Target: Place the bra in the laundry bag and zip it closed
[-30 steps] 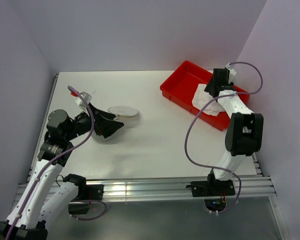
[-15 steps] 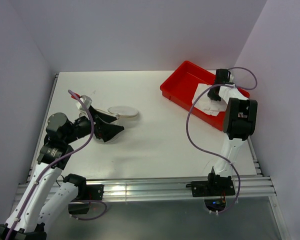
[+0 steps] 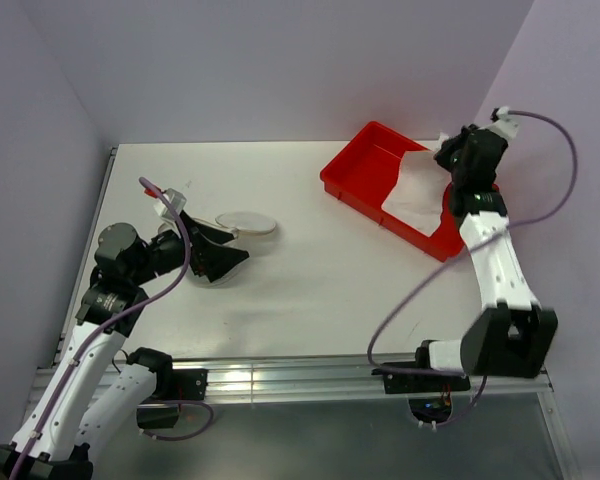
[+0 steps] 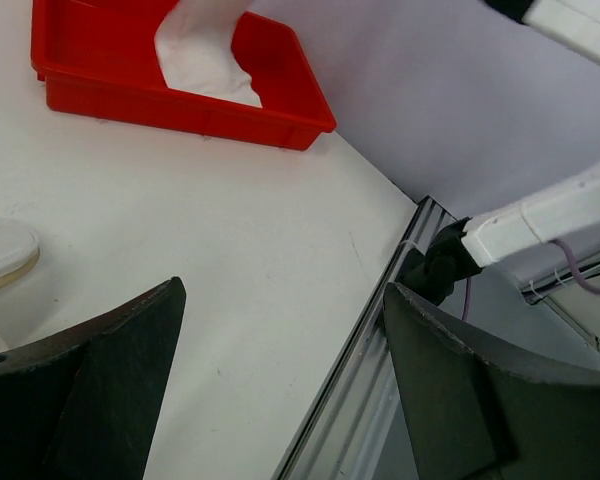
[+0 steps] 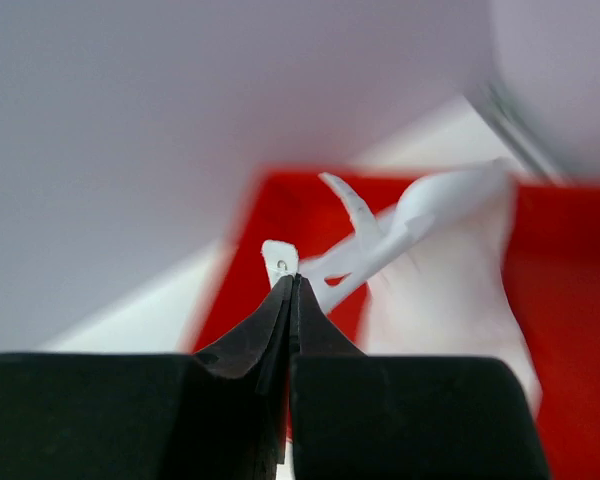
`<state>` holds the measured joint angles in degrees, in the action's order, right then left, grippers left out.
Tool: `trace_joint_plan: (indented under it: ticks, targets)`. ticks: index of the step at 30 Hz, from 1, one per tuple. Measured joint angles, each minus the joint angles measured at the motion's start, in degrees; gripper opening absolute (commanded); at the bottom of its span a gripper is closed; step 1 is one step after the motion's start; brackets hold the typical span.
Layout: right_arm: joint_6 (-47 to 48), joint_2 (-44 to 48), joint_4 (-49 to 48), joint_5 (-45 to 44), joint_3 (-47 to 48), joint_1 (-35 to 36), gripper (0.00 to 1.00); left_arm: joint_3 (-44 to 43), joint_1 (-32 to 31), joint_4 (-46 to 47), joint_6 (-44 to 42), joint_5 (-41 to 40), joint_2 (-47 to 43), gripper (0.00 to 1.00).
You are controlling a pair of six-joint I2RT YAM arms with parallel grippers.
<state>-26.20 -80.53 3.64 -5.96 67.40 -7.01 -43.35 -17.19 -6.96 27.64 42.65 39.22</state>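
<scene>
The white bra [image 3: 416,192] hangs partly lifted over the red tray [image 3: 365,178] at the back right. My right gripper [image 3: 448,160] is shut on the end of one of its thin straps [image 5: 280,262], and the fabric [image 5: 442,270] trails down into the tray. The laundry bag [image 3: 246,228], a whitish mesh cylinder with a tan rim, sits at the left of the table, and its edge [image 4: 2,262] shows in the left wrist view. My left gripper [image 3: 225,252] stands open right beside the bag, with nothing between its fingers [image 4: 130,370].
The red tray [image 4: 180,105] lies close to the right wall. The table's metal front rail [image 3: 310,378] runs along the near edge, with both arm bases bolted to it. Walls close in the left, back and right sides.
My right gripper has shut on the bra's strap and risen, pulling the fabric up and toward the right wall. The left arm has hardly moved.
</scene>
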Motion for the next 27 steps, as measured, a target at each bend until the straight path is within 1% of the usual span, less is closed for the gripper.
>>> trace_joint_plan:
  ticks: [4,8,11,14,16,19,22,23,24,25,26,27]
  targets:
    - [-0.1,16.2,-6.5,-0.3,0.8,5.5,0.0,0.0,0.0,0.0,0.0,-0.5,0.4,0.86]
    - [0.1,24.1,-7.5,0.3,4.7,12.2,0.0,0.0,0.0,0.0,0.0,-0.9,1.2,0.86]
    - [0.2,26.1,-7.2,2.4,10.1,16.7,0.0,0.0,0.0,0.1,0.3,-1.6,1.7,0.86]
    - [0.0,25.2,-5.6,6.9,17.7,19.8,0.0,0.0,0.0,0.3,1.1,-2.2,2.3,0.86]
    - [-0.3,24.7,-5.7,9.2,20.3,21.3,0.0,0.0,0.0,0.3,1.9,-3.3,2.7,0.86]
    - [-0.4,24.5,-4.1,11.4,21.9,23.0,0.0,-0.2,0.0,0.2,3.0,-4.1,3.2,0.86]
    - [-1.0,24.3,-4.3,11.9,17.4,23.3,0.0,-0.2,0.0,0.3,3.8,-4.8,3.3,0.86]
    - [-1.5,23.8,-4.8,12.0,14.2,23.3,0.07,-0.2,0.0,0.3,4.2,-4.9,3.3,0.86]
    - [-1.9,23.0,-5.8,12.0,11.0,23.3,0.2,-0.2,0.0,0.3,4.7,-5.0,3.3,0.86]
    - [-2.3,21.3,-5.9,11.9,7.9,23.3,0.44,-0.2,0.0,0.3,5.1,-5.2,3.3,0.86]
    - [-2.8,18.3,-5.1,11.9,6.0,23.3,0.52,-0.2,0.0,0.3,5.5,-5.4,3.4,0.86]
    - [-2.3,13.6,-3.2,11.8,5.7,23.3,0.58,-0.1,-0.1,0.4,6.1,-5.6,3.7,0.86]
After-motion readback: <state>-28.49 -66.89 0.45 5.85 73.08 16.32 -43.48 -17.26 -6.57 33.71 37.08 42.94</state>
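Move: With the white cloth already pinched in the right fingers, the open table it is flung towards lies about 27 cm left, 14 cm back and 24 cm below that hand. The red bin's middle is 21 cm below, 4 cm left and 1 cm ahead; the laundry bag is some 55 cm left, 15 cm back, 22 cm down. From the left hand, that open table is about 12 cm ahead, 18 cm right, 29 cm down. Whip the right gripper up about 35 cm, back 20 and left 16, tipping the fingers upward some 50 degrees and swinging them counter-clockwise, to pull the shut-gripped white cloth clear of the bin. Then reverse sharply, casting down and forward with the fingers tipping down again, and open them about halfway. Ease the open, empty left gripper forward a couple of centimetres. ##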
